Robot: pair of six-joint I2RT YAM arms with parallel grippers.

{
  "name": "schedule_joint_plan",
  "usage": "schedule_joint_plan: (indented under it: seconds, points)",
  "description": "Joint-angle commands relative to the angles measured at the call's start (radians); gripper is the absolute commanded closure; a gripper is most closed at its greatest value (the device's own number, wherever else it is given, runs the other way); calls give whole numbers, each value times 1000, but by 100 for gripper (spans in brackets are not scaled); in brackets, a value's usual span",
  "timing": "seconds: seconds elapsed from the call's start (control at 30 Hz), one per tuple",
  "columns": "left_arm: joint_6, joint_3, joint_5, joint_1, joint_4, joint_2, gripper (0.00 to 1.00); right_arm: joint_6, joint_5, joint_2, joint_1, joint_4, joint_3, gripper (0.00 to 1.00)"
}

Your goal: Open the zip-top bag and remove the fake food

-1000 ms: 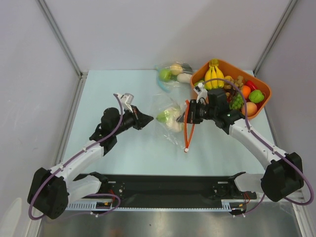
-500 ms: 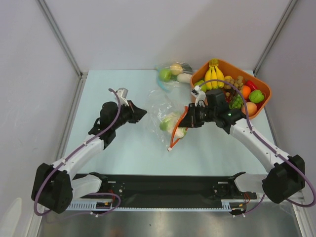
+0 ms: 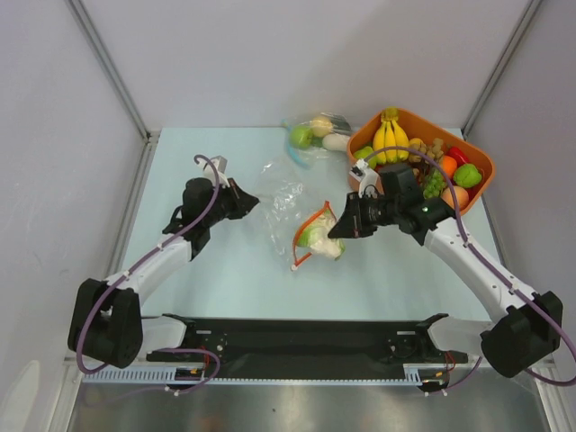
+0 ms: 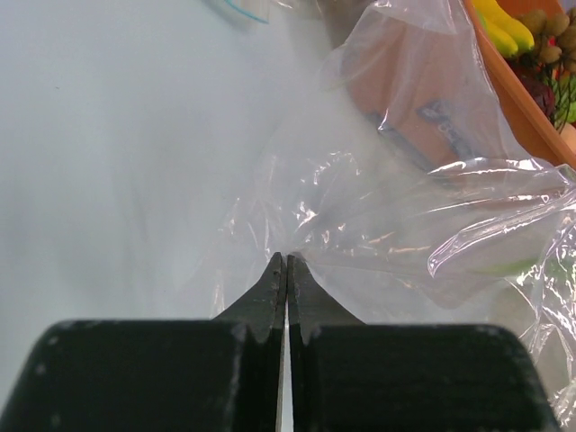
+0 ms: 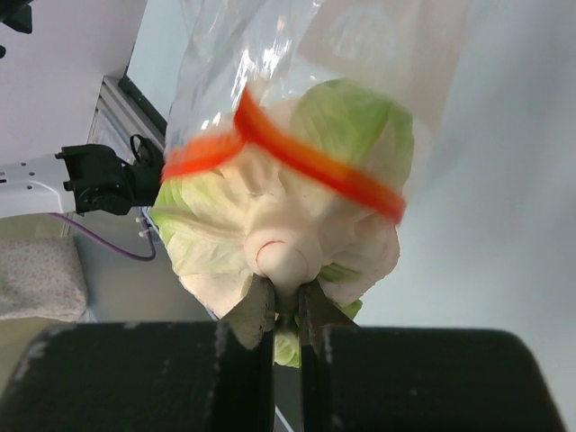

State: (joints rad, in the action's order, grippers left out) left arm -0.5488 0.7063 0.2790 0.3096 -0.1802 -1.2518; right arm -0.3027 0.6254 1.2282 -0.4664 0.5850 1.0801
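Note:
The zip-top bag [image 3: 283, 200] is crinkly clear plastic, stretched between my two grippers at mid-table. My left gripper [image 3: 255, 202] is shut on its closed end; the left wrist view shows the film [image 4: 405, 216] pinched at the tips of that gripper [image 4: 286, 261]. The orange-red zip strip [image 3: 309, 223] hangs open around the fake food, a white-and-green cauliflower [image 3: 319, 241]. My right gripper [image 3: 335, 231] is shut on the cauliflower's stem. In the right wrist view the cauliflower [image 5: 270, 225] fills the bag's mouth above that gripper [image 5: 286, 299], with the zip strip [image 5: 315, 166] across it.
An orange bin [image 3: 481, 184] at the back right holds a yellow banana bunch [image 3: 390, 135] and other toy fruit. A second clear bag [image 3: 315, 135] with a green apple lies at the back, left of the bin. Grey walls close in on both sides.
My left gripper has drawn the bag's closed end back and to the left. The zip strip has slid left over the cauliflower, which my right gripper has carried slightly nearer.

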Motion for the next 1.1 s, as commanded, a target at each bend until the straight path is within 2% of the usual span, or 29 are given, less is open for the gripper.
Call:
schedule_joint_plan:
  seconds: [0.0, 0.27, 0.57, 0.87, 1.07]
  points:
    - [16, 45, -8, -49, -8, -8, 100, 46, 19, -55, 17, 50, 78, 100]
    - [73, 70, -18, -124, 62, 9, 100, 111, -3, -96, 89, 193, 119, 100]
    - [150, 121, -52, -130, 151, 17, 100, 149, -6, -53, 279, 148, 204, 100]
    - [187, 105, -46, -130, 217, 66, 100, 183, -294, 192, 374, 59, 528, 100]
    - [222, 108, -28, -130, 265, 97, 100, 203, -478, 398, 397, 23, 673, 100]
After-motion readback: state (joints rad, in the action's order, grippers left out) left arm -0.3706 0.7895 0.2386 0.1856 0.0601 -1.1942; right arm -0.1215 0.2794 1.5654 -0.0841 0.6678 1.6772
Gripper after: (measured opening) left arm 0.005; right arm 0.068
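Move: The right hand holds the fake cabbage by its stem, still partly in the zip-top bag's mouth. The orange box it is bound for has its middle about 19 cm ahead, 21 cm to the right and 12 cm lower; the bananas in it lie roughly 24 cm ahead and 14 cm right. The small blue-zip bag is some 24 cm ahead, 5 cm left. From the left hand, pinching the big bag's far end, the cabbage is about 16 cm right and 9 cm back. Rightward and slightly up at first, the right hand draws the cabbage from the bag's mouth while the left, keeping its pinch on the film, pulls about 6 cm to its left. The right then speeds forward, some 20 cm, still going right and rising, and turns clockwise about 30 degrees, carrying the firmly kept stem grip over the near-left part of the box. ##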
